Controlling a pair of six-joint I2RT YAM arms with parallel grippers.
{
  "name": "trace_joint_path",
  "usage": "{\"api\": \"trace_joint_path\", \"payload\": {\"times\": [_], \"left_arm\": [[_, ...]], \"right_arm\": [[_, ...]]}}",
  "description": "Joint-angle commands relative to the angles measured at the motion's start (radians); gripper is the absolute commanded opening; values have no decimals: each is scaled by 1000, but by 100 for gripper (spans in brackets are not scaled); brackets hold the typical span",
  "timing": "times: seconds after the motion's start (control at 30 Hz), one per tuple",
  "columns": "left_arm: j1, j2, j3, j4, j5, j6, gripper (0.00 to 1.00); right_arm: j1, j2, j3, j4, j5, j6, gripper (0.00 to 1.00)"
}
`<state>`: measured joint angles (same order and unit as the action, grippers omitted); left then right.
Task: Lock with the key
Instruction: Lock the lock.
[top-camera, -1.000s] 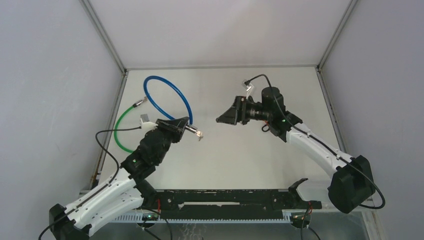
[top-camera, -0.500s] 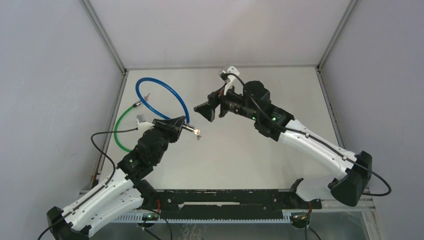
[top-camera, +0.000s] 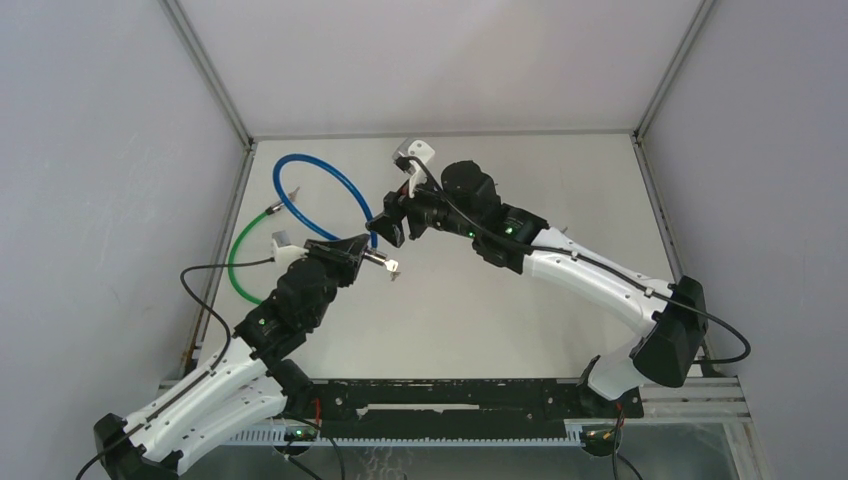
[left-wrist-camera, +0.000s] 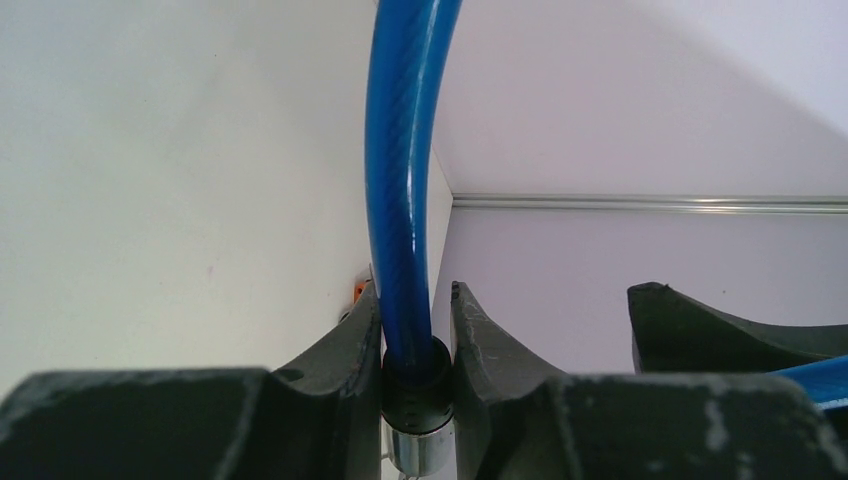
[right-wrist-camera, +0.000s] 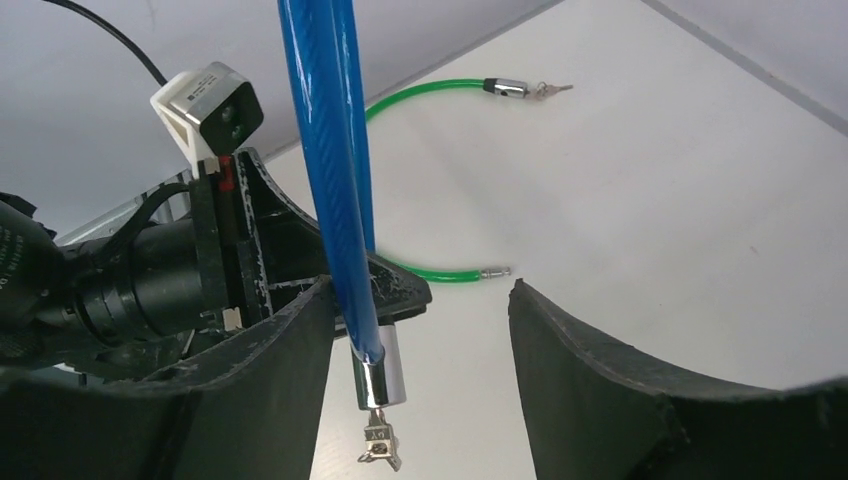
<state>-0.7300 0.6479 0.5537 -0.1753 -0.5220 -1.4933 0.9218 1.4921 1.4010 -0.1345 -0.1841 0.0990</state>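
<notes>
My left gripper (top-camera: 366, 253) is shut on the black collar of the blue cable lock (top-camera: 322, 178), just above its chrome barrel (left-wrist-camera: 418, 447). The blue cable (left-wrist-camera: 405, 150) rises from between the left fingers. A small key (right-wrist-camera: 380, 445) sticks out of the chrome barrel (right-wrist-camera: 378, 372) and hangs over the table. My right gripper (right-wrist-camera: 420, 300) is open. Its fingers straddle the blue cable (right-wrist-camera: 330, 150) and the barrel; the cable runs close along the left finger, and I cannot tell if it touches. From above, the right gripper (top-camera: 387, 227) sits just beyond the key (top-camera: 393, 268).
A green cable lock (top-camera: 240, 262) lies on the table at the left, with its own key (right-wrist-camera: 548, 90) in one end. The left wall (top-camera: 120, 200) stands close beside both cables. The left wrist camera (right-wrist-camera: 205, 105) is near the right gripper's fingers.
The right arm has swung left across the table to the left gripper, and its fingers now straddle the blue cable at the barrel. The left gripper and the lock barely moved.
</notes>
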Motion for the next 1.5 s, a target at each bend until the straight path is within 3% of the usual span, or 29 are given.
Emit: {"api": "trace_joint_path", "payload": {"times": [0.0, 0.1, 0.27, 0.37, 0.7, 1.1, 1.47], "left_arm": [[5, -14, 74, 66, -22, -2, 0], [5, -15, 73, 65, -26, 0, 0], [5, -21, 73, 63, -31, 0, 0], [5, -26, 71, 61, -41, -5, 0], [10, -51, 70, 62, -65, -10, 0], [15, -95, 54, 82, -95, -26, 0], [16, -122, 21, 97, -108, -15, 0]], "right_arm": [[25, 12, 60, 24, -12, -24, 70], [31, 15, 59, 32, -28, -15, 62], [36, 25, 60, 29, -51, -17, 27], [47, 28, 57, 16, -65, -35, 0], [105, 62, 19, -29, -50, -96, 0], [151, 52, -114, 46, -10, -142, 0], [146, 8, -117, 46, 40, -145, 3]]}}
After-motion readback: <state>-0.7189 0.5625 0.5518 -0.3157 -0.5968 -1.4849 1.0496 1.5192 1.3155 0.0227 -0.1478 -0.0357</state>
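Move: The right hand goes for the near strand of the blue cable, just above the lock; it crosses between the open fingers about 2 cm back of the hand point, 1 cm to its left and 2 cm below. The lock is about 4 cm back, 1 cm left and 5 cm below; the dangling key is about 6 cm back, 2 cm right and 7 cm below. From the left hand, which already holds the lock's collar, that strand is about 2 cm right, 1 cm ahead and 3 cm above. The right hand slides left and back, about 5 cm in all and sinking slightly near the end, its fingers closing fully early on the way so that their tips come up to the near strand of the blue cable just above the lock and seem to pinch it, while the wrist turns slightly counter-clockwise and tips some 10 degrees. The left hand first stays in place with its grip on the lock's collar, then goes about 3 cm left, yawing slightly counter-clockwise and sinking about 1 cm overall, so both hands shift left with the lock between them. ##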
